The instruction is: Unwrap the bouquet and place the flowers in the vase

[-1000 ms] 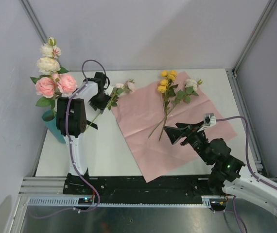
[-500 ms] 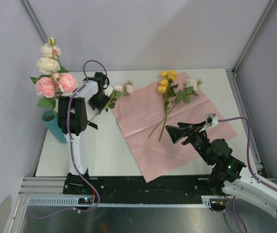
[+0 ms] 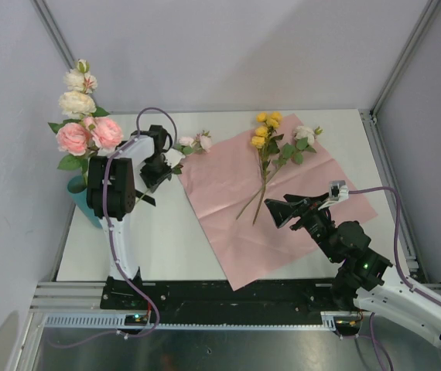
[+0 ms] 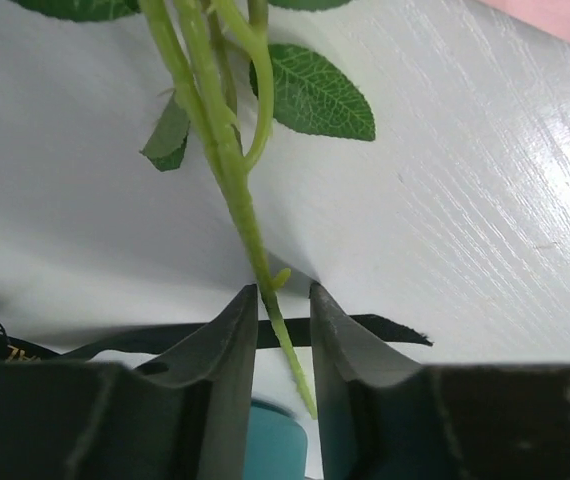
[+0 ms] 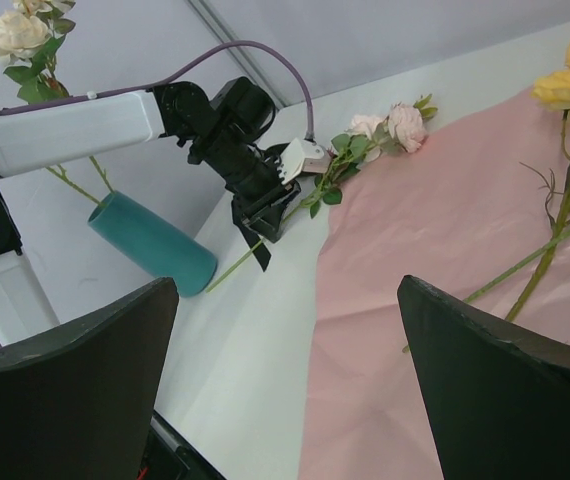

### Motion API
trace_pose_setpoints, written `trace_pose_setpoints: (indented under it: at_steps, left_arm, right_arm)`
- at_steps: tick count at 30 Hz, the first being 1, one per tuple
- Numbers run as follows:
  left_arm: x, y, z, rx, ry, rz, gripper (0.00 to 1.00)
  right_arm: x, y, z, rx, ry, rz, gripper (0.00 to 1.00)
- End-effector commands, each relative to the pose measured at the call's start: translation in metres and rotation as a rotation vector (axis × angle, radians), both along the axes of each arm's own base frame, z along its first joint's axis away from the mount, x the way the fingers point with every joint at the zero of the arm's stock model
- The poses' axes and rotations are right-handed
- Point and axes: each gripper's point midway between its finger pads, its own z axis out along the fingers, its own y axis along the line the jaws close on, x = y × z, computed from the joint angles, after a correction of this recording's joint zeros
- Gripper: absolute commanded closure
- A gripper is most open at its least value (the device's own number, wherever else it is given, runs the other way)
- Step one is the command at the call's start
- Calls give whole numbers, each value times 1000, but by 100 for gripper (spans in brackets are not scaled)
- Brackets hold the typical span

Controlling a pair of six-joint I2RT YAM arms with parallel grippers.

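Note:
The bouquet is unwrapped: its pink paper (image 3: 298, 216) lies flat on the table. Yellow roses (image 3: 265, 127) and a white rose (image 3: 304, 133) rest on that paper. The teal vase (image 3: 81, 202) stands at the left edge, holding pink and cream flowers (image 3: 81, 124). A pale pink flower (image 3: 197, 141) lies on the white table. Its green stem (image 4: 235, 180) runs between the jaws of my left gripper (image 4: 284, 300). Those jaws stand close on either side of the stem, with a gap still showing. My right gripper (image 5: 287, 285) hangs wide open above the paper's near part, holding nothing.
A black ribbon (image 3: 145, 199) lies on the table under the left gripper, beside the vase (image 5: 150, 245). Grey walls close in the table on the left, back and right. The pink paper (image 5: 445, 250) covers the table's right half.
My left gripper's jaws have narrowed around the stem, and the wrist has turned slightly. The right arm has stayed where it was, still open.

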Motion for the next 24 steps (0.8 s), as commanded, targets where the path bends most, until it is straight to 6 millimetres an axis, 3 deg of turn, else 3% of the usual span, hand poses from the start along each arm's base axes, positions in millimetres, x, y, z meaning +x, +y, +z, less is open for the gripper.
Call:
trace_pose_setpoints:
  at_steps: [1, 9, 16, 24]
  left_arm:
    - [10, -2, 12, -34, -35, -16, 72]
    - [21, -4, 60, -26, -174, 13, 97]
    - [27, -16, 109, -95, -318, 48, 100]
    - [17, -51, 164, -285, -448, 11, 100]
  right_arm:
    - [1, -2, 7, 9, -23, -6, 1]
    - [0, 1, 8, 16, -24, 6, 1]
    - [-1, 3, 10, 27, -28, 21, 1]
    - [-2, 7, 12, 42, -27, 36, 2]
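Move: The rose stem already lies between the left hand's open pads, gripped height and all, near its lower end; its pink blooms are about 14 cm ahead and 14 cm to the right. The vase stands some 14 cm to the hand's left and 8 cm back, its middle about 8 cm higher. The black ribbon is heaped about 8 cm ahead and 6 cm to the left. From the idle right hand the stem is roughly 18 cm ahead, 37 cm left and 26 cm below. Staying low at first, the left hand shuts its half-open fingers and pinches the rose stem near its lower end, then climbs about 12 cm with speed growing, drifting slightly right and forward near the table's left side. The wrist tilts some 20 degrees on the way, swinging the fingertips forward, and the pinch is kept. ##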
